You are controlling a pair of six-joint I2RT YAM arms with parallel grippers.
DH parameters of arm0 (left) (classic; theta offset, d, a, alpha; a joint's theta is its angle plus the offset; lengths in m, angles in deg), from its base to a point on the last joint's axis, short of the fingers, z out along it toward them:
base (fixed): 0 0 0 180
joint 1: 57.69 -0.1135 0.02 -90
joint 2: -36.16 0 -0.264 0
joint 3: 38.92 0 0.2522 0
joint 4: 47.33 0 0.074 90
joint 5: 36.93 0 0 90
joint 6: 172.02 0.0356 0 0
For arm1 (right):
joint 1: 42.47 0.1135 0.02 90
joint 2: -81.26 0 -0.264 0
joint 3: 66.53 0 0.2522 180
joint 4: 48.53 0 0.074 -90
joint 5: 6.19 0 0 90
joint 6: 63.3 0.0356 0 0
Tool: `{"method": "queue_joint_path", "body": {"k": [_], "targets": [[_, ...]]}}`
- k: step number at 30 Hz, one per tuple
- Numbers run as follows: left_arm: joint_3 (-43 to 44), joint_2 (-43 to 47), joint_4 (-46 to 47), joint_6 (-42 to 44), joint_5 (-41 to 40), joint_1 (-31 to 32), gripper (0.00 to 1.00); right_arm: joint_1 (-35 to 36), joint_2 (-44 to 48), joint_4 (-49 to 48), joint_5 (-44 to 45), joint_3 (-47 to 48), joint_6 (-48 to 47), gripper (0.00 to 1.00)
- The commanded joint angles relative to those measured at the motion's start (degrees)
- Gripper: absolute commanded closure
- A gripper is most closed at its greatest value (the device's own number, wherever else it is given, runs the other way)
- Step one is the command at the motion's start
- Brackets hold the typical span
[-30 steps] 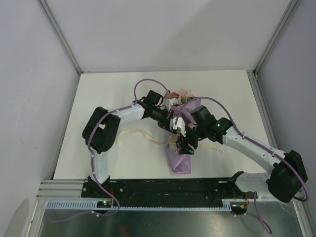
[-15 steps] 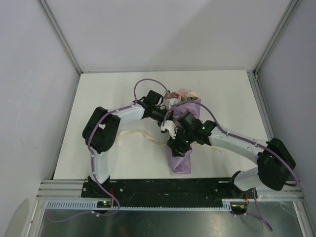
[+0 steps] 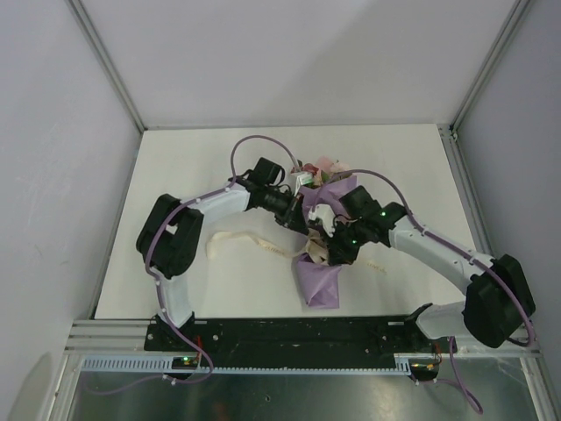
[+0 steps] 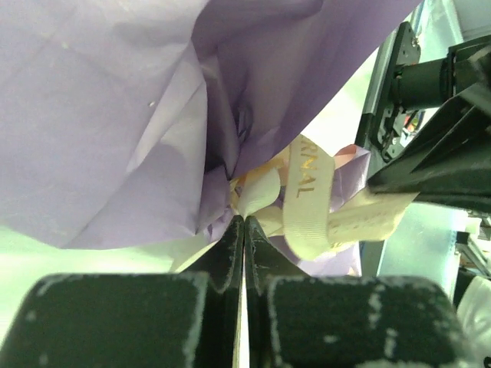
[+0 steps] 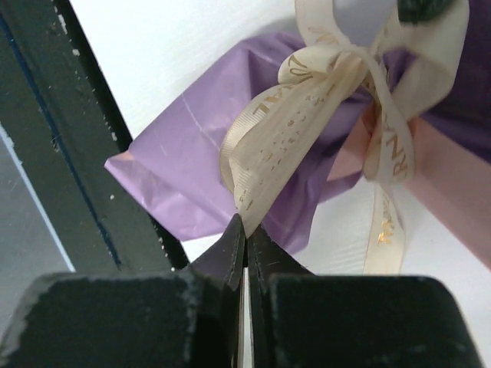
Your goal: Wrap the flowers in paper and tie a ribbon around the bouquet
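The bouquet point(image 3: 320, 282) lies mid-table, a lilac-purple paper point(image 4: 107, 115) cone with pink and dark red flowers point(image 3: 326, 167) at its far end. A cream ribbon point(image 5: 280, 138) with gold lettering is knotted round the pinched waist, beside a pink flap point(image 5: 449, 184). My left gripper point(image 4: 244, 218) is shut on a ribbon loop point(image 4: 259, 192) at the waist. My right gripper point(image 5: 245, 220) is shut on another ribbon loop, pulled taut from the knot. In the top view both grippers point(image 3: 308, 221) point(image 3: 327, 253) meet over the waist and hide the knot.
A loose ribbon tail point(image 3: 244, 239) trails left across the white table point(image 3: 202, 167), and a shorter end point(image 3: 377, 264) lies to the right. The black base rail point(image 3: 289, 331) runs along the near edge. Grey walls stand on three sides.
My right gripper went from open to shut on the ribbon, and its wrist swung back toward the right of the waist. The left arm shifted slightly, still shut on its loop.
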Motion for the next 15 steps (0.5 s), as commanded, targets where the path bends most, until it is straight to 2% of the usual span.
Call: {"method": "queue_joint_path", "body": {"k": [1,7,15], "targets": [[-0.3,2.8,-4.2,7.0,-2.6,-1.0,1.0,-3.4,3.7,7.7,-5.2,2.4,-4.5,1.0],[0.7,1.4,-8.1,12.6,-6.2,-1.3,1.0,-9.2,4.4,13.2,-7.5,2.7,-7.1,1.0],[2.6,-0.8,-11.6,17.0,-11.5,-2.1,1.0,-18.4,-0.5,22.2,-14.1,4.0,-9.5,1.0]]}}
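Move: Both hands already hold ribbon. The half-made ribbon knot at the bouquet's waist sits about 3 cm back, 3 cm right and 4 cm below the left hand; the flower heads are some 17 cm ahead of that hand and 4 cm to its right. From the right hand the knot lies roughly 4 cm ahead, 3 cm left and 4 cm lower, and the lower paper end some 6 cm back and 2 cm left. Pulling apart sideways, each hand keeps its shut-finger pinch on its length of ribbon and draws it away from the knot. The right goes about 5.5 cm right, rising slightly, and turns some 10 degrees; the left goes about 3.5 cm left while sinking 3 cm towards the table, its fingers tipping some 10 degrees further down. ##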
